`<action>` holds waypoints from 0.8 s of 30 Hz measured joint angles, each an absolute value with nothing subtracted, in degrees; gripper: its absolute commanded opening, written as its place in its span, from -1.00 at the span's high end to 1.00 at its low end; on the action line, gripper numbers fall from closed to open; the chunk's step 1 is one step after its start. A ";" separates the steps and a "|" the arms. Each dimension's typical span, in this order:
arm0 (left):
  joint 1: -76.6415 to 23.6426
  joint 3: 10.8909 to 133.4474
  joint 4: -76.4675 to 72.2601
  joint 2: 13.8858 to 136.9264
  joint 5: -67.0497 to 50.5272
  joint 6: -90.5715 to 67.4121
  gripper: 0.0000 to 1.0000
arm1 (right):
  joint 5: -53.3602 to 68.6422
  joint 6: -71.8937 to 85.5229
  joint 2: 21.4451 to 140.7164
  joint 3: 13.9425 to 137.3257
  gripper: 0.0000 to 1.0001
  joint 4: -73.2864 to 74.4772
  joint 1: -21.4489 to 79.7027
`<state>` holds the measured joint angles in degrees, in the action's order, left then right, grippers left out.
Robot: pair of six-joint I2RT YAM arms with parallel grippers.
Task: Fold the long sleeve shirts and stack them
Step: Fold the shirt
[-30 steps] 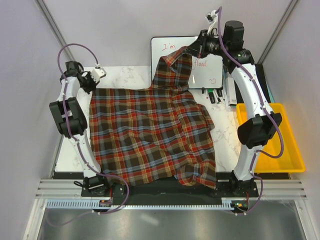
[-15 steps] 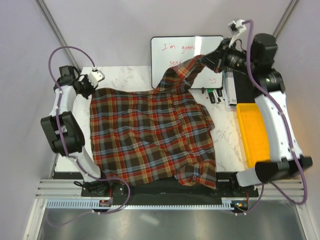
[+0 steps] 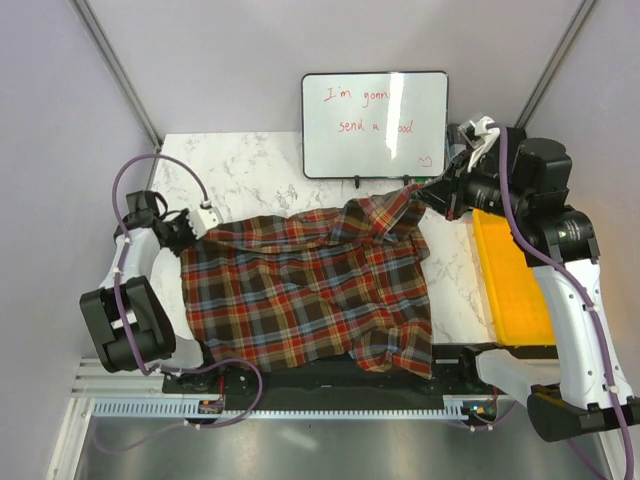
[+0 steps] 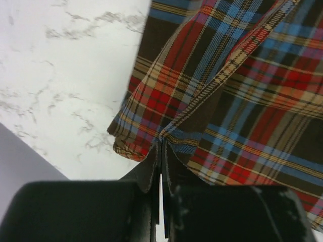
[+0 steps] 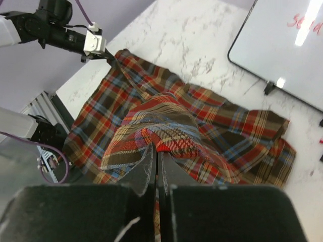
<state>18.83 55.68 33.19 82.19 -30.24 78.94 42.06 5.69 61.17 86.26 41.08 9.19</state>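
One plaid long sleeve shirt (image 3: 300, 295) in red, brown and blue checks lies spread over the marble table (image 3: 240, 170). Its far edge is lifted and drawn toward the near side. My left gripper (image 3: 207, 228) is shut on the shirt's far left corner, low over the table. In the left wrist view the jaws (image 4: 161, 146) pinch the hem of the shirt (image 4: 237, 80). My right gripper (image 3: 427, 193) is shut on the far right part of the shirt, held up beside the bin. The right wrist view shows a bunched fold of shirt (image 5: 166, 126) at the closed gripper (image 5: 157, 149).
A whiteboard (image 3: 375, 110) with red writing stands at the back of the table. A yellow bin (image 3: 505, 285) sits along the right edge, under my right arm. Bare marble shows at the far left. The shirt's lower right hem hangs over the near table edge (image 3: 395, 355).
Both grippers have pulled the shirt's far edge toward the near side. The right one came away from in front of the whiteboard, and the raised part of the shirt has moved with it.
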 measured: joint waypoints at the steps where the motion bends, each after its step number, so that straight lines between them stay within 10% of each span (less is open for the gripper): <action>1: 19.05 54.08 33.39 81.60 -30.04 79.79 0.96 | 41.82 5.37 61.12 84.82 1.00 42.04 9.19; 14: 20.21 46.24 34.59 81.19 -25.17 87.55 0.83 | 44.36 2.68 65.78 77.67 1.00 44.49 9.15; 18: 22.59 46.52 37.87 81.19 -25.61 90.02 0.30 | 45.74 0.71 65.43 73.97 1.00 45.01 9.65; 24: 23.33 51.05 45.52 81.17 -28.25 90.48 0.01 | 45.76 -0.71 65.78 69.58 1.00 45.06 13.13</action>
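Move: Holding the shirt by its left corner, the left hand has the laying-down spot at the lying shirt's left edge about 7 cm back, 1 cm left and 8 cm below. The right hand keeps its gathered pinch high up; the shirt's right part lies about 38 cm below, some 2 cm to its left and 2 cm ahead. The bunched sleeve is roughly 14 cm back and level sideways, the yellow bin about 40 cm right and 4 cm ahead, both as low. Sinking about 14 cm towards the shirt's right part, the right hand keeps its pinch on the gathered cloth and tips some 20 degrees further down, easing slightly left at the end. The left hand draws back about 7 cm while going down to the shirt's left edge, its wrist tipping down too, then opens roughly halfway, lets go of the corner and starts to rise. ##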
